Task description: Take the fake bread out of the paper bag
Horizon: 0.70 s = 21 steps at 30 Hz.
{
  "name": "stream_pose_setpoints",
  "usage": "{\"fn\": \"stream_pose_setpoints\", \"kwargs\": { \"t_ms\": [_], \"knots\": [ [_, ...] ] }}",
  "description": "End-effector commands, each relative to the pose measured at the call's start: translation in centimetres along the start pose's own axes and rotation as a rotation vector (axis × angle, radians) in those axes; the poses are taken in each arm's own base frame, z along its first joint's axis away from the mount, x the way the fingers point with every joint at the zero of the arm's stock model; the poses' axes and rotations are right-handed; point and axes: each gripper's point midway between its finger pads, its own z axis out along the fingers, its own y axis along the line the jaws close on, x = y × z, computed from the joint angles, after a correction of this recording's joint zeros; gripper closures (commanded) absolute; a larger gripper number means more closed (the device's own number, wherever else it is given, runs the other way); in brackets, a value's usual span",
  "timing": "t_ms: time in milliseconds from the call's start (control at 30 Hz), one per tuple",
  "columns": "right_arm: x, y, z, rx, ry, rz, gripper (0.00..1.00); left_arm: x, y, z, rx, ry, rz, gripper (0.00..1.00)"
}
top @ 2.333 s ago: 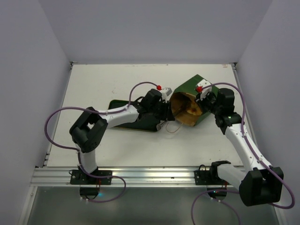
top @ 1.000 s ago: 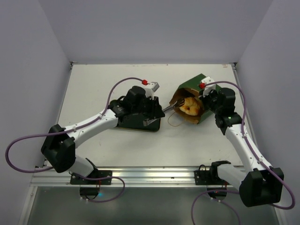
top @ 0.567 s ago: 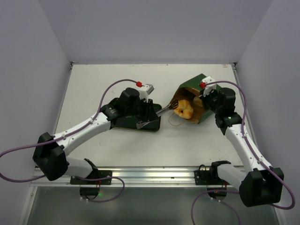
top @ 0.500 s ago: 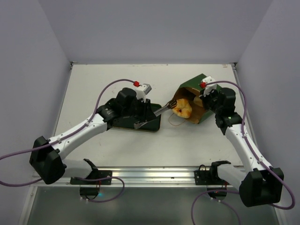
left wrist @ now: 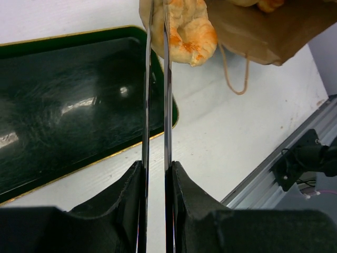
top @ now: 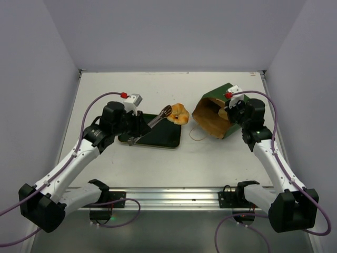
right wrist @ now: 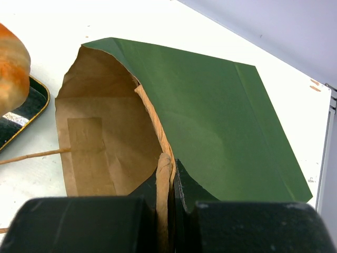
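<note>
The paper bag [top: 212, 117], dark green outside and brown inside, lies on its side with its mouth facing left. My right gripper [top: 230, 111] is shut on its upper rim and a string handle [right wrist: 164, 174]. My left gripper [top: 137, 127] is shut on metal tongs [top: 158, 118], whose two arms [left wrist: 147, 100] run forward between the fingers. The tong tips pinch a twisted yellow-orange piece of fake bread [top: 180, 114], held over the right end of the dark tray [top: 158, 138]. In the left wrist view this bread [left wrist: 185, 29] hangs beyond the tray's edge, left of the bag [left wrist: 268, 29].
The bag's loose string handle [top: 197, 137] lies on the white table between tray and bag. A metal rail [top: 168, 198] runs along the near edge. Walls close the table at the back and on both sides.
My left arm has drawn back to the left, pulling the tongs and the bread out of the bag's mouth to above the tray's right end. The right gripper and bag have stayed put.
</note>
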Motion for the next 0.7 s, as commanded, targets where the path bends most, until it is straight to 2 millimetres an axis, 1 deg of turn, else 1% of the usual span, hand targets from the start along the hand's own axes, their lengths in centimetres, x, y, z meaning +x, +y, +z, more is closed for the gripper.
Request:
{"fn": "stream_pose_setpoints", "kwargs": {
  "t_ms": [0,100,233,400,500,667],
  "knots": [
    [-2.1,-1.3,-0.5,0.056,-0.074,0.001,1.00,0.3,1.7,0.3,-0.024,-0.002,0.029,1.00],
    [-2.0,-1.3,-0.6,0.055,-0.073,0.004,1.00,0.6,3.1,1.1,-0.068,-0.001,0.033,1.00],
    [-1.9,-1.2,-0.5,0.048,-0.071,0.004,1.00,1.9,4.6,2.3,-0.109,0.031,0.036,1.00],
    [-1.9,-1.1,-0.4,0.042,-0.069,0.005,1.00,2.6,6.1,2.8,-0.157,0.047,0.048,1.00],
    [-1.8,-1.1,-0.4,0.042,-0.068,0.006,1.00,3.2,6.7,3.2,-0.167,0.066,0.047,1.00],
    [-1.8,-1.1,-0.4,0.040,-0.067,0.006,1.00,3.5,6.8,3.5,-0.158,0.076,0.050,1.00]
  ]
}}
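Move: The left hand holds the tongs, with the bread in their tips about 10 cm ahead of the hand, 14 cm to its right and 10 cm below. The tray's middle is some 9 cm ahead, 3 cm right and 22 cm below the hand. The paper bag lies roughly 16 cm ahead, 32 cm right and 14 cm lower; its handle loop is 9 cm ahead, 24 cm right, at table height. From the right hand, the tray's middle is about 32 cm left, 2 cm back and 22 cm below. Still pinching the bread in the tongs, the left hand lowers it towards the right-hand end of the tray. The hand sinks about 8 cm and drifts some 3 cm left, away from the bag, easing off near the end; the wrist tips the tongs 10 to 15 degrees more steeply downward while the fingers keep their grip. The right hand stays put, holding the bag's rim. ##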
